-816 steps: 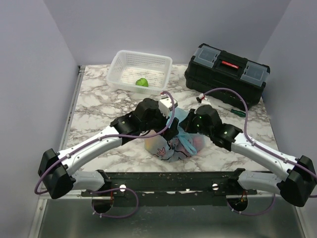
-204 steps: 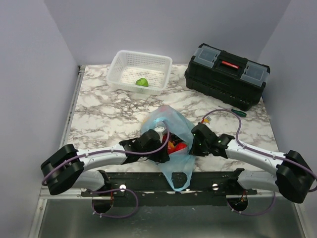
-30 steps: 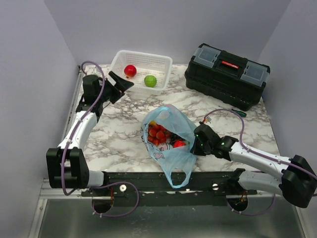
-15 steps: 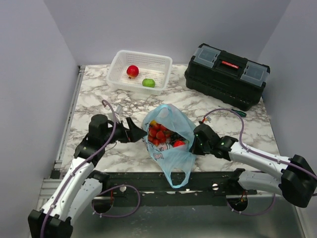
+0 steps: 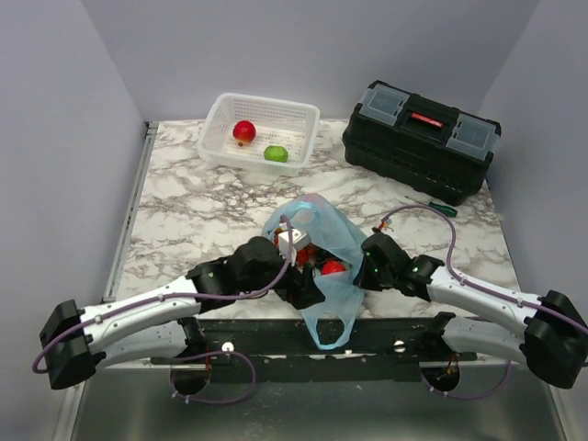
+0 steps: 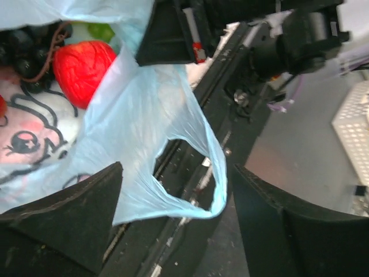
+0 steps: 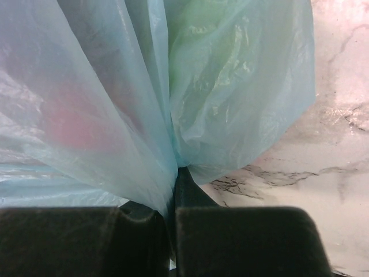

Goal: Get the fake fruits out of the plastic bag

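The light-blue plastic bag [image 5: 322, 234] lies at the table's near edge with its mouth open. In it show a red fruit [image 6: 83, 64], dark berries [image 6: 26, 49] and a bit of green [image 6: 102, 30]; the red piece [image 5: 332, 268] also shows from above. My left gripper [image 5: 310, 283] is at the bag's mouth, open, with the bag's loop handle [image 6: 193, 199] hanging beyond its fingers [image 6: 75, 210]. My right gripper [image 7: 173, 180] is shut on a fold of the bag's right side [image 7: 230, 86]. A red apple [image 5: 243, 131] lies in the basket.
The white lattice basket [image 5: 213, 124] stands at the back left and also holds a light-green round fruit [image 5: 275, 153]. A black toolbox [image 5: 421, 138] sits at the back right, a green screwdriver [image 5: 434, 207] in front of it. The marble tabletop [image 5: 184, 211] ends at a black rail.
My left arm has swung from beside the basket down to the bag's mouth, and its jaws have narrowed a little. The right gripper has kept its hold on the bag.
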Controlling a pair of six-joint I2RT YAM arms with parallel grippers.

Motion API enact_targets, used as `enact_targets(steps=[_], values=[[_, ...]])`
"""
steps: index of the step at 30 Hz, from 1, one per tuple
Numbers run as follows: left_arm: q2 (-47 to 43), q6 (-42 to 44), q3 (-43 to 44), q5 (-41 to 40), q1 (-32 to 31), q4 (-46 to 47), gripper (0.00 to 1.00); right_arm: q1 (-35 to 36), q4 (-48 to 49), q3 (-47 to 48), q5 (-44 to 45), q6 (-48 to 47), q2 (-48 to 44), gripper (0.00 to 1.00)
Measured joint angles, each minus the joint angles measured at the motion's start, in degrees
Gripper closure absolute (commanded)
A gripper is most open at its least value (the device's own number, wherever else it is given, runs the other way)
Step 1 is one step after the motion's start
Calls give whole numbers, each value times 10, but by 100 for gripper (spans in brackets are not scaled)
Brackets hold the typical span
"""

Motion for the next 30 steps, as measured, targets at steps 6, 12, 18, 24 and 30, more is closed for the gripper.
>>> enact_targets(steps=[6, 12, 18, 24, 30], values=[[146, 30, 74, -83, -16, 18, 42, 0, -19, -4, 0, 14, -27, 94], [247, 42, 145, -130, -16, 10, 52, 0, -31, -9, 0, 17, -54, 94], [332, 44, 207, -160, -16, 0, 55, 0, -32, -10, 1, 17, -54, 94], [403, 44, 256, -166, -16, -18, 54, 0, -31, -10, 0, 17, -54, 94], [429, 48, 272, -170, -15, -33, 48, 0, -31, -10, 0, 17, -54, 94]])
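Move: In the bag's open mouth, the red fruit lies about 11 cm ahead of the left hand, 7 cm to its right and some 12 cm below. The dark grapes are about 4 cm beyond that fruit and 4 cm to its left; the small red fruits are 15 cm ahead of the left hand and 3 cm left, at similar depth. From the right hand, pinching the bag's rim, the same red fruit sits roughly 4 cm ahead, 7 cm left and slightly lower. Reaching forward about 10 cm, to the right and down about 8 cm each, the left hand goes into the bag's mouth towards the red fruit, finishing almost straight down. It tips its fingers some 20 degrees steeper and narrows them to roughly half open without shutting. The right hand keeps its pinch on the rim, hardly moving. ##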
